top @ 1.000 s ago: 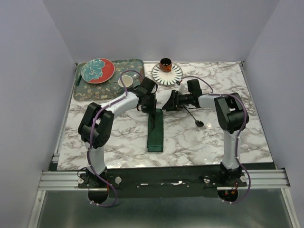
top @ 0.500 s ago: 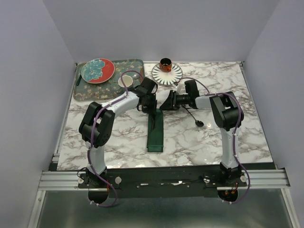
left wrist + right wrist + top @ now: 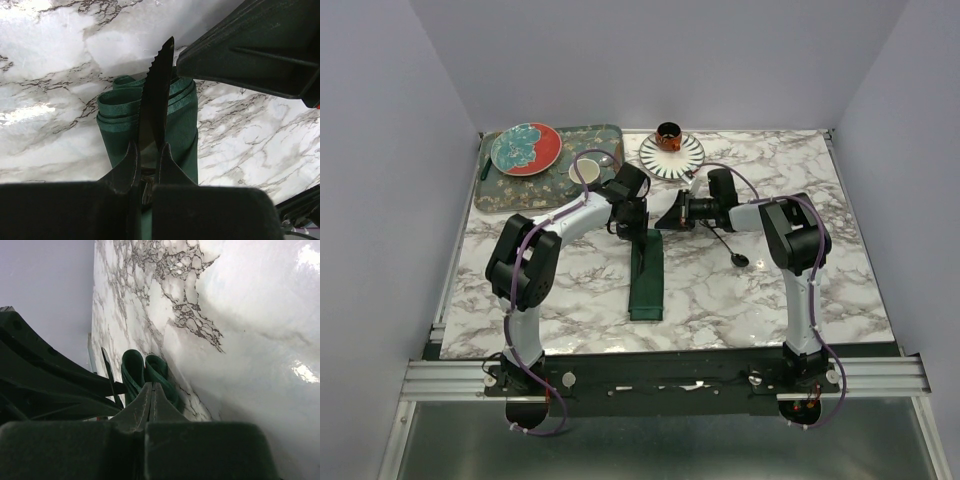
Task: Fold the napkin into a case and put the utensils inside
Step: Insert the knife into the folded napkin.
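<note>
The napkin lies folded as a long narrow dark green case (image 3: 647,280) mid-table, its far end open in two loops (image 3: 134,370). My left gripper (image 3: 149,147) is shut on the black serrated knife (image 3: 156,95), whose blade points over the case's (image 3: 182,125) open end. My right gripper (image 3: 151,386) is shut at that same end, its tips empty beside the loops. From above, both grippers meet at the case's far end, left (image 3: 638,225) and right (image 3: 665,222). The other black utensil (image 3: 728,247) lies on the marble right of the case.
A patterned tray (image 3: 610,135) at the back left carries a red plate with a teal pattern (image 3: 525,148) and a pale cup (image 3: 585,172). A striped saucer (image 3: 685,158) with a small orange cup (image 3: 668,133) stands just behind the grippers.
My right gripper has shifted a little left to the case's open end and closed from open to shut. The left gripper has kept still with the knife.
</note>
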Action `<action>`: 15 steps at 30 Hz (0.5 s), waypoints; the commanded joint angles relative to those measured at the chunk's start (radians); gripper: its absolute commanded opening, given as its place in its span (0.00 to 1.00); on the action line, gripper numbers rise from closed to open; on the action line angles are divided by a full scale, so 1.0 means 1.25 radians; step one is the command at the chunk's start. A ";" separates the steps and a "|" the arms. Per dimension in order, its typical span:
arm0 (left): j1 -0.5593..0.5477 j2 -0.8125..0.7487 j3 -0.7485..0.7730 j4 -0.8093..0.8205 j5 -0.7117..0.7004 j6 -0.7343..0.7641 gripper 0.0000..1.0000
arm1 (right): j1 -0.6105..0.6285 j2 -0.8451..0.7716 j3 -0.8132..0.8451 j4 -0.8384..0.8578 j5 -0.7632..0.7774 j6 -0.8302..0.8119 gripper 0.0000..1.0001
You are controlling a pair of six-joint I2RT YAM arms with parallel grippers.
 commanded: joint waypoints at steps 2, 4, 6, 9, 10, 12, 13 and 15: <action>0.003 -0.039 -0.012 -0.012 0.025 0.009 0.00 | 0.006 0.000 0.008 0.026 -0.018 0.014 0.03; 0.003 -0.038 -0.012 -0.012 0.027 0.011 0.00 | 0.006 0.012 0.025 0.005 -0.038 0.007 0.34; 0.003 -0.033 -0.010 -0.010 0.023 0.013 0.00 | 0.007 0.011 0.028 -0.018 -0.037 -0.014 0.62; 0.005 -0.029 -0.011 -0.008 0.020 0.015 0.00 | 0.006 0.014 0.031 -0.046 -0.049 -0.031 0.73; 0.006 -0.028 -0.011 -0.007 0.020 0.014 0.00 | 0.006 0.012 0.030 -0.057 -0.049 -0.042 0.75; 0.006 -0.026 -0.011 -0.007 0.020 0.015 0.00 | 0.006 0.004 0.012 -0.081 -0.044 -0.056 0.83; 0.006 -0.025 -0.010 -0.007 0.021 0.017 0.00 | 0.007 -0.001 0.002 -0.088 -0.031 -0.070 0.83; 0.008 -0.023 -0.010 -0.004 0.020 0.017 0.00 | 0.007 -0.012 -0.018 -0.108 -0.027 -0.079 0.79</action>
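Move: Just back and to the left of the right hand lies the folded napkin's open mouth, about 3 cm left, 2 cm back and 2 cm lower; the knife blade is some 2 cm left and 2 cm back. The spoon lies about 15 cm to its right and 4 cm back, the striped plate some 17 cm ahead and 3 cm right. From the left hand, which holds the knife, the mouth is about 3 cm straight ahead and 3 cm below. Spreading its shut fingers almost fully, the right hand stays beside the napkin's mouth, easing only about half a centimetre up and back, its fingers still pointing left. One finger ends out past the mouth near the knife's tip, the other by the napkin's right edge. The left hand keeps its pinch on the knife and holds still. ##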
